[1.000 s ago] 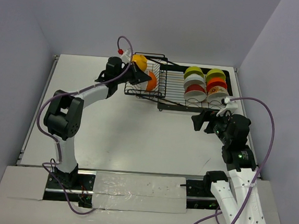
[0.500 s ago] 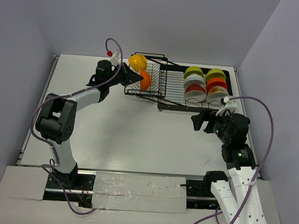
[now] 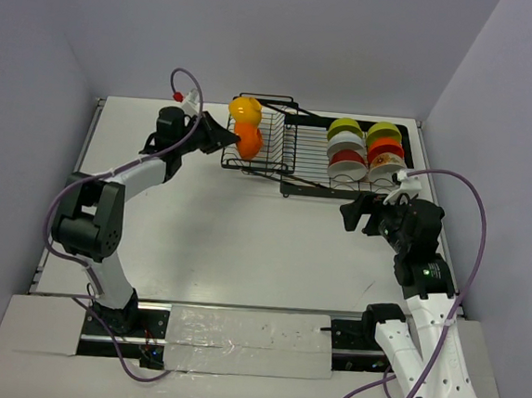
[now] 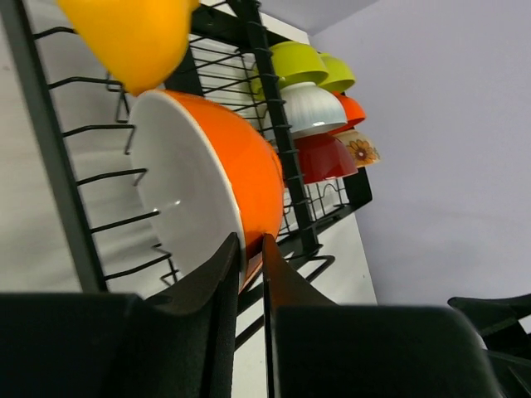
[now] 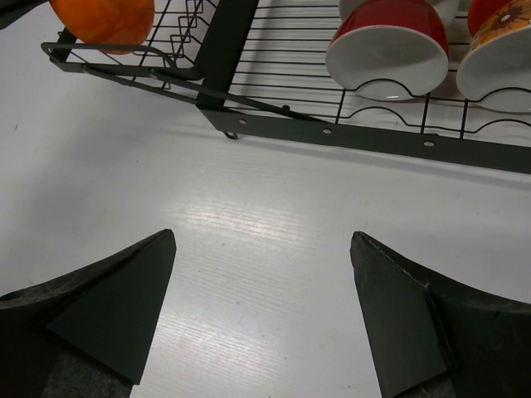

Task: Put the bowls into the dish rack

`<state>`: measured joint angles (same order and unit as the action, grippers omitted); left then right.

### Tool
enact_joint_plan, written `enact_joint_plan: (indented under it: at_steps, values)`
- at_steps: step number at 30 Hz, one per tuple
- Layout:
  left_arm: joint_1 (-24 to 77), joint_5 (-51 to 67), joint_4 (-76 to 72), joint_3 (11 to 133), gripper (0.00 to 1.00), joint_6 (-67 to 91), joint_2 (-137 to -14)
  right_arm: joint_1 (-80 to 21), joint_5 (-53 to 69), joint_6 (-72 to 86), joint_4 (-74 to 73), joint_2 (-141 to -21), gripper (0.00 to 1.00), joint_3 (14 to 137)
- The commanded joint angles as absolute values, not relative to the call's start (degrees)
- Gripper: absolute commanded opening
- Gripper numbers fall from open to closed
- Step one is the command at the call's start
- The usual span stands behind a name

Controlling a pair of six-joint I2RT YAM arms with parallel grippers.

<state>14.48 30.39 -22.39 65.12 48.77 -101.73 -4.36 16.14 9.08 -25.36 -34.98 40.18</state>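
Note:
My left gripper [image 3: 231, 138] is shut on the rim of an orange bowl [image 3: 249, 142] with a white inside [image 4: 178, 195], held on edge at the left end of the black wire dish rack [image 3: 327, 193]. A yellow bowl [image 3: 245, 111] sits just above it in the rack [image 4: 280, 137]. Several more bowls stand in two rows at the rack's right end, among them a lime-green one [image 3: 345, 129] and a red one [image 3: 348, 160]. My right gripper [image 3: 362, 217] is open and empty over the table in front of the rack; its view shows the red bowl [image 5: 386, 46] and the orange bowl [image 5: 104, 21].
The rack's front frame [image 5: 365, 137] lies close ahead of my right gripper [image 5: 261, 240]. Grey walls close in the table on the left, back and right. The white table top [image 3: 226, 233] lies between the arms.
My left arm has drawn back to the left, and the orange bowl has shifted left with it toward the rack's left end. The right arm has not moved.

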Motion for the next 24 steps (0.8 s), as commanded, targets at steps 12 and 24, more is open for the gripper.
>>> enact_joint_plan:
  at_steps: [12,24]
  values:
    - [11.16,23.47,-15.29,61.26,0.26,44.21,-97.91,-4.83,16.79,8.44,-25.31,-35.51,0.93,43.42]
    - [9.93,12.49,-3.0,62.22,0.78,37.8,-87.11,-4.75,14.77,8.0,-26.45,-34.81,0.94,45.52]
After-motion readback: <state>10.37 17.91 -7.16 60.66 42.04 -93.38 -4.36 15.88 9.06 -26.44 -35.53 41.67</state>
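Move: My left fingertips are at the near rim of the orange bowl, whose middle lies about 4 cm to my right, 1 cm ahead and 3 cm lower, in the wire basket. The yellow bowl stands some 7 cm ahead and 2 cm to the right, and the basket's left rail runs roughly 3 cm to my left, about 5 cm down. From my right hand the orange bowl is about 16 cm ahead and 29 cm left. Still at the orange bowl's rim, I ease my left hand left and down by about 4 cm, letting the bowl down into the basket. Then I stop sinking, spread my fingers wide to let go of the rim, and slide on leftwards past the basket's left rail, some 7 cm in all, rising a little at the very end while the wrist turns roughly 15 degrees counter-clockwise and rolls its left side up. ##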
